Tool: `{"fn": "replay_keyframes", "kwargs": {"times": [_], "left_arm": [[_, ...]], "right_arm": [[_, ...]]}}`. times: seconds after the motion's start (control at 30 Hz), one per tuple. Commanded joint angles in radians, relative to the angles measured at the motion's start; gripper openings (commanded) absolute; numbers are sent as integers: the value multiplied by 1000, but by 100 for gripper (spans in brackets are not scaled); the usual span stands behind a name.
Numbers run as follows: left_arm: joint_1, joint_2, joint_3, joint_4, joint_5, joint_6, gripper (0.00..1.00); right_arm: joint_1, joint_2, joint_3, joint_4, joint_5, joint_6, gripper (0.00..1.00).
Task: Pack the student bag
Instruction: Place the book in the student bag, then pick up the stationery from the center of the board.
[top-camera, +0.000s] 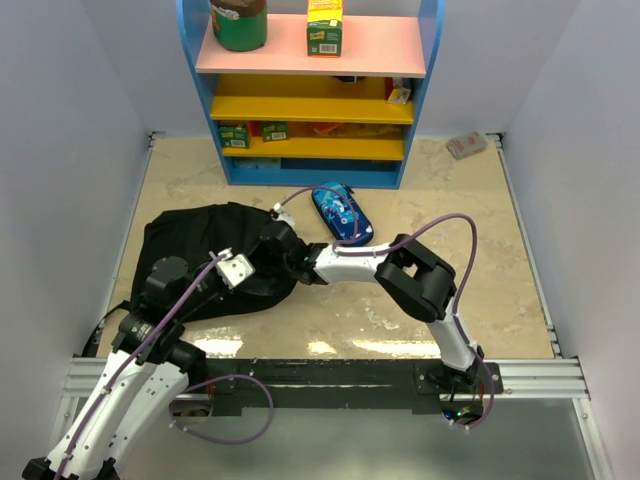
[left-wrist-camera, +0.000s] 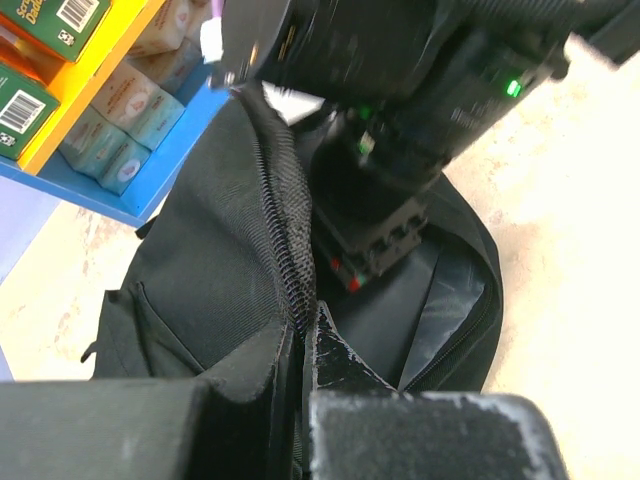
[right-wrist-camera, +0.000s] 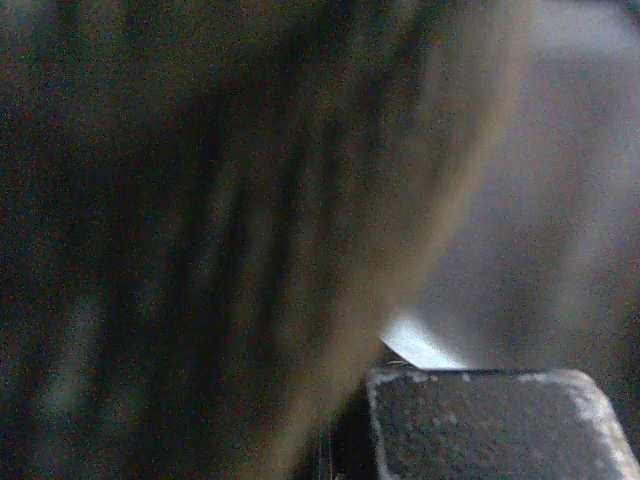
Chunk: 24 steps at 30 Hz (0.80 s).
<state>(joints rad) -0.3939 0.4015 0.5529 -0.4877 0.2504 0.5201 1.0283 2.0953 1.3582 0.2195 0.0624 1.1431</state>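
The student bag (top-camera: 190, 250) is a black backpack lying on the left of the table. My left gripper (top-camera: 235, 268) is shut on its zippered rim (left-wrist-camera: 285, 250) and holds the mouth open. In the left wrist view the two fingers (left-wrist-camera: 340, 365) pinch the fabric edge. My right gripper (top-camera: 275, 243) reaches from the right into the bag's mouth, and its wrist (left-wrist-camera: 400, 130) shows inside the opening. The right wrist view is dark and blurred. It shows one finger (right-wrist-camera: 490, 420), a white sliver (right-wrist-camera: 425, 345) and a brownish blurred surface (right-wrist-camera: 300, 250). Its jaws cannot be read.
A blue patterned pencil case (top-camera: 342, 213) lies just behind my right forearm. A blue shelf unit (top-camera: 315, 90) stands at the back with a green can (top-camera: 240, 22), a yellow-green box (top-camera: 325, 25) and small boxes (left-wrist-camera: 120, 110). A small packet (top-camera: 466, 145) lies far right.
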Motion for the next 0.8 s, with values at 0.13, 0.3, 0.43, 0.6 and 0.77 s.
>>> {"fn": "replay_keyframes", "kwargs": {"times": [0.13, 0.3, 0.43, 0.6, 0.77], "left_arm": [[6, -240, 27, 81, 32, 11, 0], [6, -262, 12, 72, 24, 24, 0], [6, -265, 10, 69, 18, 24, 0], [4, -259, 10, 72, 24, 17, 0], [6, -250, 10, 78, 29, 9, 0]], "right_arm": [[-5, -84, 76, -60, -13, -117, 25], [-111, -268, -79, -144, 43, -210, 67], [-191, -353, -80, -319, 174, -374, 73], [-353, -314, -24, -488, 315, -511, 82], [-427, -189, 62, -563, 390, -625, 99]]}}
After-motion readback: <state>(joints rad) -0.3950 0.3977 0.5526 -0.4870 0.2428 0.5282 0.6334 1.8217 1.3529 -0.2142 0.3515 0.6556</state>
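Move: My right hand, fingers shut, is in the bag's open mouth. The pencil case lies about 23 cm to its right, 19 cm farther out and 7 cm lower. The student bag's middle is roughly 9 cm left and 4 cm ahead of the hand; the shelf's bottom edge runs some 27 cm ahead, its middle 14 cm to the right. From my left hand, the case is about 25 cm ahead, 25 cm right and 18 cm below. I draw my right hand out of the bag's mouth and sweep it some 25 cm right and 15 cm forward, towards the pencil case, rising about 9 cm and then sinking 4. As it goes I open the fingers nearly wide and swing them clockwise, about 40 degrees, from leftward to mostly forward and down. My left hand stays put, still pinching the bag's edge. ##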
